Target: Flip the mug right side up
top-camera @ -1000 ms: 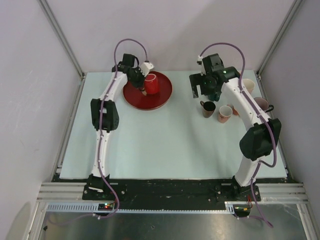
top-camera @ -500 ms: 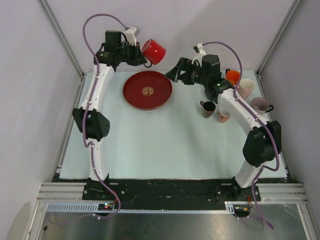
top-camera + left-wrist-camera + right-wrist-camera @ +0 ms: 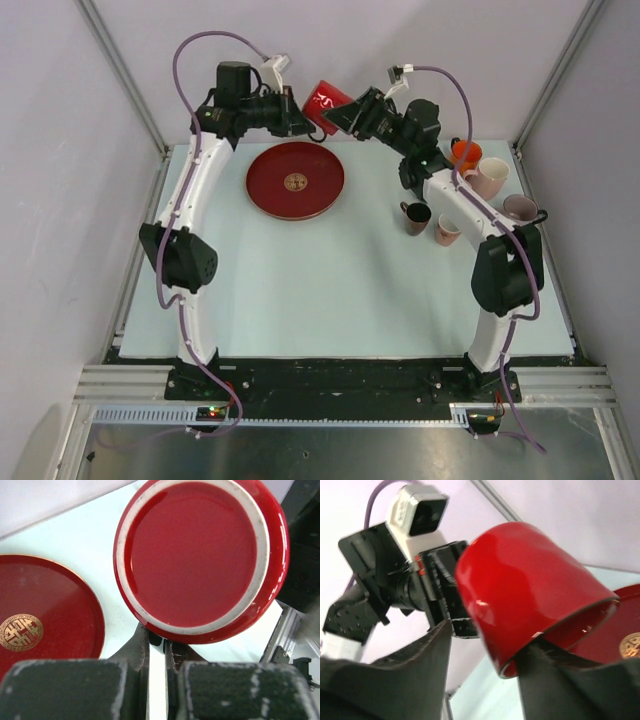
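The red mug (image 3: 325, 102) hangs in the air above the table's back edge, tipped on its side. My left gripper (image 3: 296, 117) is shut on it from the left. In the left wrist view the mug's base (image 3: 195, 555) faces the camera and my left gripper (image 3: 157, 642) pinches just under it; the handle is hidden. My right gripper (image 3: 350, 112) stands open at the mug's mouth. In the right wrist view one finger (image 3: 540, 662) is inside the mug (image 3: 520, 580), the other finger (image 3: 427, 655) outside, apart from the wall.
A red plate (image 3: 270, 190) with a gold emblem lies on the table below the mug. Several other mugs stand at the right: a dark brown one (image 3: 416, 216), a pink one (image 3: 448, 229), an orange one (image 3: 464, 153), a cream one (image 3: 489, 176).
My left arm has lifted the red mug off the plate and up to the back. My right arm has swung left to the mug's mouth, and its jaws have narrowed.
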Motion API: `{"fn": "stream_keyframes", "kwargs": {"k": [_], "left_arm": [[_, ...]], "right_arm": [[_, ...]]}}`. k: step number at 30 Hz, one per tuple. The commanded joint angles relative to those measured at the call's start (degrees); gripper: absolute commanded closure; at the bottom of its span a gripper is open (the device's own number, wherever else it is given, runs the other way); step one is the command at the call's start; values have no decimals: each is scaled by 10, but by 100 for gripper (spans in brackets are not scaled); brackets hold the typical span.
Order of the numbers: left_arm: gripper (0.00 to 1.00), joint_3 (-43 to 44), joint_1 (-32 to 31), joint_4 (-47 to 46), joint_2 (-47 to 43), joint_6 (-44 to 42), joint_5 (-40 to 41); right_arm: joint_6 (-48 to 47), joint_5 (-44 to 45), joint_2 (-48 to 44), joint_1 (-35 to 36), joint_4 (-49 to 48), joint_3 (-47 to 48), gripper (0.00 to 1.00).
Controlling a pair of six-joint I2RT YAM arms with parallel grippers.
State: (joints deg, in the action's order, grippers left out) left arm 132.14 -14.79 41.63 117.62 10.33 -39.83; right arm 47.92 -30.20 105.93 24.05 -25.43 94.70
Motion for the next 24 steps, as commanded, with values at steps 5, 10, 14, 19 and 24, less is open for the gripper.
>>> {"fn": "stream_keyframes", "kwargs": {"k": [5, 10, 14, 19, 24], "left_arm": [[78, -51, -4, -35, -51, -55, 6], [3, -127, 6, -27, -89, -171, 263], [1, -200, 50, -24, -130, -204, 337], [0, -319, 109, -23, -185, -239, 329], [0, -398, 142, -23, -209, -262, 333]], "right_arm": [[6, 28, 31, -11, -7, 71, 98], [-221, 157, 80, -19, 362, 233, 100], [-381, 264, 213, -25, 623, 474, 100], [-480, 282, 265, -41, 660, 483, 100], [-499, 284, 303, -53, 663, 477, 100]]}}
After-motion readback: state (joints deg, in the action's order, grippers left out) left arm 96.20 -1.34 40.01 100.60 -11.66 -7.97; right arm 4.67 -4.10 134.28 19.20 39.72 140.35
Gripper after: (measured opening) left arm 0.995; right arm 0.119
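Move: The left hand holds the red mug in the air; its middle is about 4 cm right of that hand, 3 cm ahead and 3 cm above. From the closing right hand it lies roughly 5 cm left, 4 cm ahead and 3 cm below. The empty tray's middle is some 14 cm ahead of the left hand, 8 cm left and 32 cm below. The brown cup stands about 19 cm right of the right hand, 2 cm ahead and 36 cm below. Right pinches the red mug's rim; left releases, retreats left; right swings mug 20 cm down, forward and right. ##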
